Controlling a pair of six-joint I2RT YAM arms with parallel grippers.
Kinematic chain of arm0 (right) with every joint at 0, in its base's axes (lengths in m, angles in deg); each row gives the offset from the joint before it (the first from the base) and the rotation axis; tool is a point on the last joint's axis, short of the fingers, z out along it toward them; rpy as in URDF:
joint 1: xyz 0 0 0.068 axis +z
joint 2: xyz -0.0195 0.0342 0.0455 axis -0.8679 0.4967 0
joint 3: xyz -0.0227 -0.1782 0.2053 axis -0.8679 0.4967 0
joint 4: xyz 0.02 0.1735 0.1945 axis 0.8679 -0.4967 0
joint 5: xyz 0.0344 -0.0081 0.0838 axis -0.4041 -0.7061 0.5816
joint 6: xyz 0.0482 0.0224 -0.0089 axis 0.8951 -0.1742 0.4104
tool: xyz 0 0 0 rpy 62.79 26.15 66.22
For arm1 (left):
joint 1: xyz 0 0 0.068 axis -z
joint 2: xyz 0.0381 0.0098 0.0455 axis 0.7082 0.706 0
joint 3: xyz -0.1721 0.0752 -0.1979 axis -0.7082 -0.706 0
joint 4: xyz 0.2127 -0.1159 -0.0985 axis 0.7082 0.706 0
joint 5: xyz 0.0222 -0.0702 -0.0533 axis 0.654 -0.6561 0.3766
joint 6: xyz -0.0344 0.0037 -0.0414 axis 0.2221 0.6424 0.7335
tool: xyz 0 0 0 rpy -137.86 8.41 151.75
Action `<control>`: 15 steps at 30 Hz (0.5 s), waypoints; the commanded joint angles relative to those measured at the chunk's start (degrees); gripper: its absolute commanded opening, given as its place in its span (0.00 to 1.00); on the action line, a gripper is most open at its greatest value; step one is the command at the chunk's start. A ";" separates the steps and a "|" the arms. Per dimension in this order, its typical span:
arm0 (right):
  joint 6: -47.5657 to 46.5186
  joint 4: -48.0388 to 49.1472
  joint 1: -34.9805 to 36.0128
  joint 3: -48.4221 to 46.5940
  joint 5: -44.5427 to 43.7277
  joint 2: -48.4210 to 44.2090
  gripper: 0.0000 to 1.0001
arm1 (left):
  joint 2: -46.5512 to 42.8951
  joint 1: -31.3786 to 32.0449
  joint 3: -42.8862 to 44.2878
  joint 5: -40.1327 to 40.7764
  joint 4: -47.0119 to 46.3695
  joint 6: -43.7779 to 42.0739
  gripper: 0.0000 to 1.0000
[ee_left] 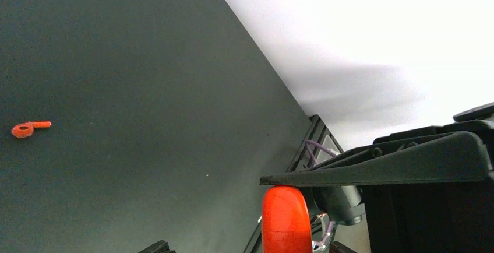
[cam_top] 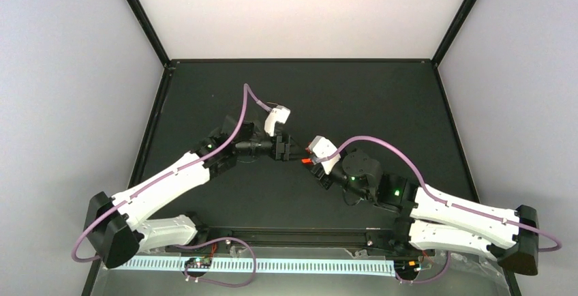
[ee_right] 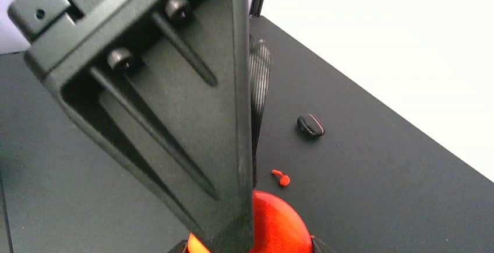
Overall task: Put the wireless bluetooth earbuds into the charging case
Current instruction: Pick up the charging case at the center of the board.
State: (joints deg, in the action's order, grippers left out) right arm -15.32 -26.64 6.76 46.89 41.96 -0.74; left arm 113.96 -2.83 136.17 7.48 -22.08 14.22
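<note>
The charging case (ee_right: 279, 224), a glossy red-orange puck, is held off the table between the two tips of my right gripper (ee_right: 247, 244), which is shut on it. My left gripper (ee_left: 250, 247) meets it from the other side, jaws open. The case (ee_left: 285, 221) shows edge-on between them, with a gap to the left fingertip (ee_left: 154, 246). From above, both grippers meet mid-table at the case (cam_top: 307, 161). One of the earbuds (ee_left: 29, 128), tiny and red-orange, lies on the dark table; it is also in the right wrist view, earbud (ee_right: 281, 176), just beyond the case.
A small black lump (ee_right: 310, 126) lies on the table beyond the earbud. The left gripper's ribbed black finger (ee_right: 175, 107) fills much of the right wrist view. White walls and a black frame bound the dark table (cam_top: 382, 105).
</note>
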 commanded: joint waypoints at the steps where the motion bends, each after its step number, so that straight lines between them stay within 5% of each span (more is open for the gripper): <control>1: -1.62 2.23 0.58 -2.03 -0.26 0.22 0.41 | 0.81 0.62 1.87 -3.11 -0.19 -0.07 0.69; 15: -3.81 3.77 0.54 -3.03 -0.74 2.84 0.41 | 2.19 1.58 -0.06 -7.21 -3.06 3.00 0.46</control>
State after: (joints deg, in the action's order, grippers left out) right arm -17.75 -25.61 6.96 46.14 41.90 1.60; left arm 115.62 -1.83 136.13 2.89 -22.91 15.69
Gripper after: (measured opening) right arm 0.446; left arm 0.501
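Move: The red charging case, still held between the right fingertips, lies about 2 cm back and 1 cm right of the left hand point, about level; from the right hand it is some 1 cm ahead and 1 cm left. On the board some 24 cm below the left hand, one red earbud lies about 18 cm ahead and 5 cm left, the other about 15 cm ahead and 4 cm right. Left fingers close by about a quarter around the red case, easing 1.5 cm back while the right keeps hold. ##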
